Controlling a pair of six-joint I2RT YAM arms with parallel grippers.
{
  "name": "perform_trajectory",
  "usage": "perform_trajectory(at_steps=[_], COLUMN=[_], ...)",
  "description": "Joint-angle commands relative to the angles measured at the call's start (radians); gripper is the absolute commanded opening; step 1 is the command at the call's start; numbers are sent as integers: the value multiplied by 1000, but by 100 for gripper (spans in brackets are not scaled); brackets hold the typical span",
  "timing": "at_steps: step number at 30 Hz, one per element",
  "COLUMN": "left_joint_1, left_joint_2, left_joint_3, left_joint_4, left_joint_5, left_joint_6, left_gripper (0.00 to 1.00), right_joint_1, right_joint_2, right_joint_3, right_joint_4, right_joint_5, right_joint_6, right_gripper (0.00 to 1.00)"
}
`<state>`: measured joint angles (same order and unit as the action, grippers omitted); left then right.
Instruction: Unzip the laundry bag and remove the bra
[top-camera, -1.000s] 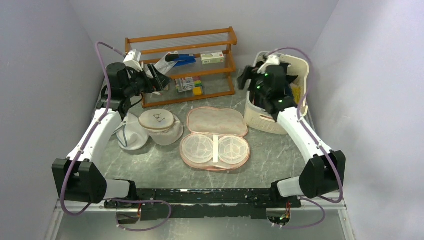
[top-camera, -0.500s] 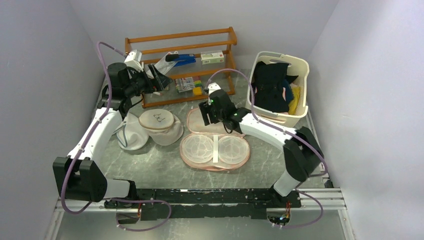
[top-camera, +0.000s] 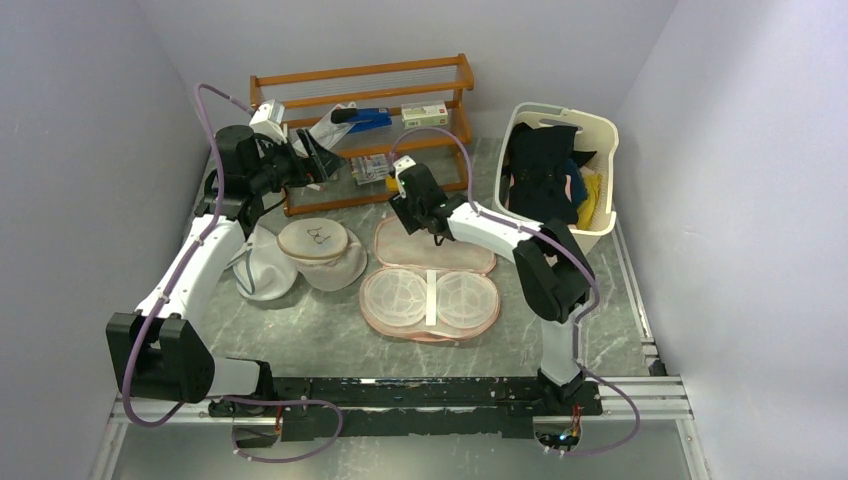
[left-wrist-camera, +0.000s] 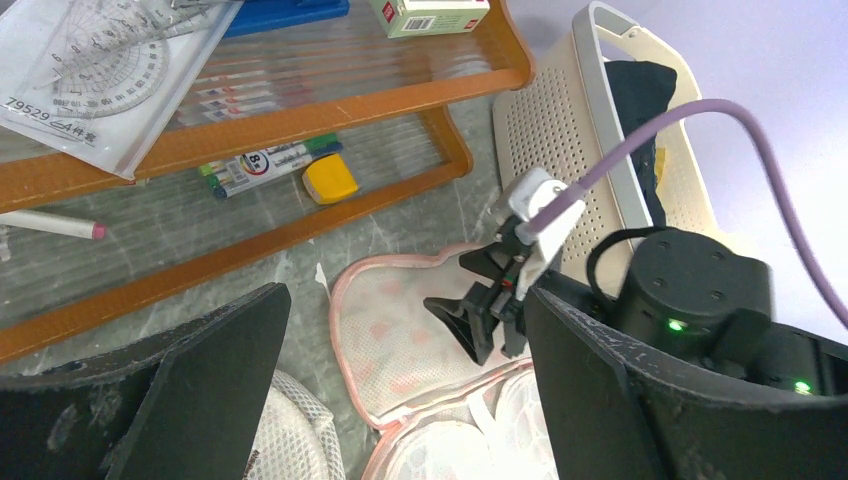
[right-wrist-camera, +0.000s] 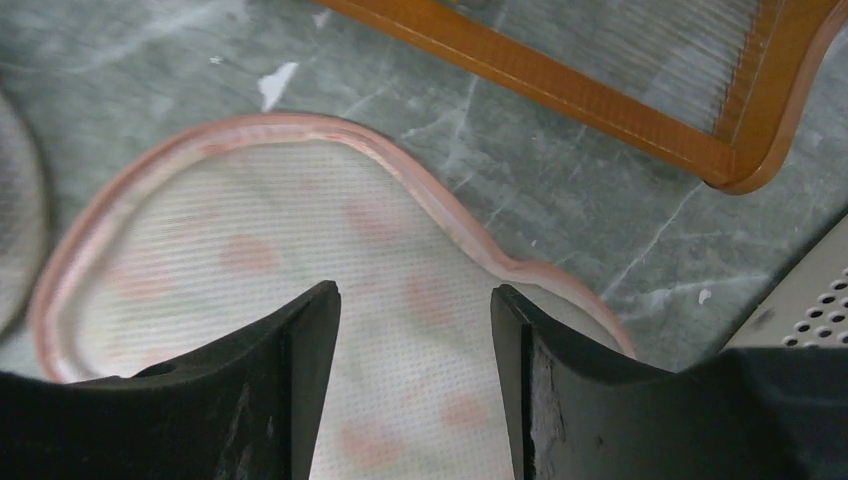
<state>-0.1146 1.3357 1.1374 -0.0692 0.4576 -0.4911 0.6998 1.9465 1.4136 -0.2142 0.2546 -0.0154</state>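
The laundry bag (top-camera: 433, 243) lies unzipped and spread flat mid-table, its peach lid folded back. Its near half (top-camera: 430, 300) shows two white domed cups with a white strap between them. I cannot tell whether a bra lies in it. My right gripper (top-camera: 415, 215) is open and empty, just above the lid's far left lobe (right-wrist-camera: 250, 230). The jaws (right-wrist-camera: 413, 295) straddle bare mesh. My left gripper (top-camera: 318, 160) is open and empty, raised by the shelf. Its wrist view (left-wrist-camera: 405, 300) looks down on the lid (left-wrist-camera: 400, 350) and the right gripper (left-wrist-camera: 478, 325).
A wooden shelf (top-camera: 370, 110) with pens and boxes stands at the back. A white basket (top-camera: 600, 130) holding a black garment (top-camera: 545, 170) is at the back right. Two round white mesh bags (top-camera: 318, 250) (top-camera: 262, 265) lie left of the laundry bag.
My right arm has swung left from over the basket to above the laundry bag's lid, with nothing in the gripper. My left arm has not moved.
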Motion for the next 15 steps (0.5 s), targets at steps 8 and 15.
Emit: perform_trajectory(at_steps=[8, 15], left_joint_1=[7, 7], left_joint_2=[10, 10], left_joint_3=[0, 1], left_joint_4=[34, 34], left_joint_5=[22, 24], left_joint_6=[2, 2], left_gripper=[99, 99], right_joint_1=[-83, -108], right_joint_2=[154, 226], right_joint_3=[50, 74], right_joint_4=[79, 101], right_joint_5=[-100, -96], right_joint_6=[-38, -57], right_gripper=[54, 55])
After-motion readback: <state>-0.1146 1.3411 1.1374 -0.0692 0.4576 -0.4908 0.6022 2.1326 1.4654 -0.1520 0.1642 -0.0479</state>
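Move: The far rim of the laundry bag's opened lid is about 7 cm ahead of the right hand, 2 cm to its right and 9 cm below. The yellow block under the rack lies some 13 cm ahead and 2 cm to the left; the other mesh bag is level with the hand, about 16 cm to its left. The laundry basket stands about 28 cm to its right and 9 cm farther out. From the left hand, that rim is roughly 8 cm ahead, 19 cm right and 28 cm down. Down over the lid of the emptied laundry bag goes the right hand, sinking about 6.5 cm while it slides roughly 3.5 cm forward and a little to the right, towards the far rim. The drop levels off at the end into a short forward push, with the wrist tipped about 5 degrees further down and the fingers kept half open; no touch can be made out. ##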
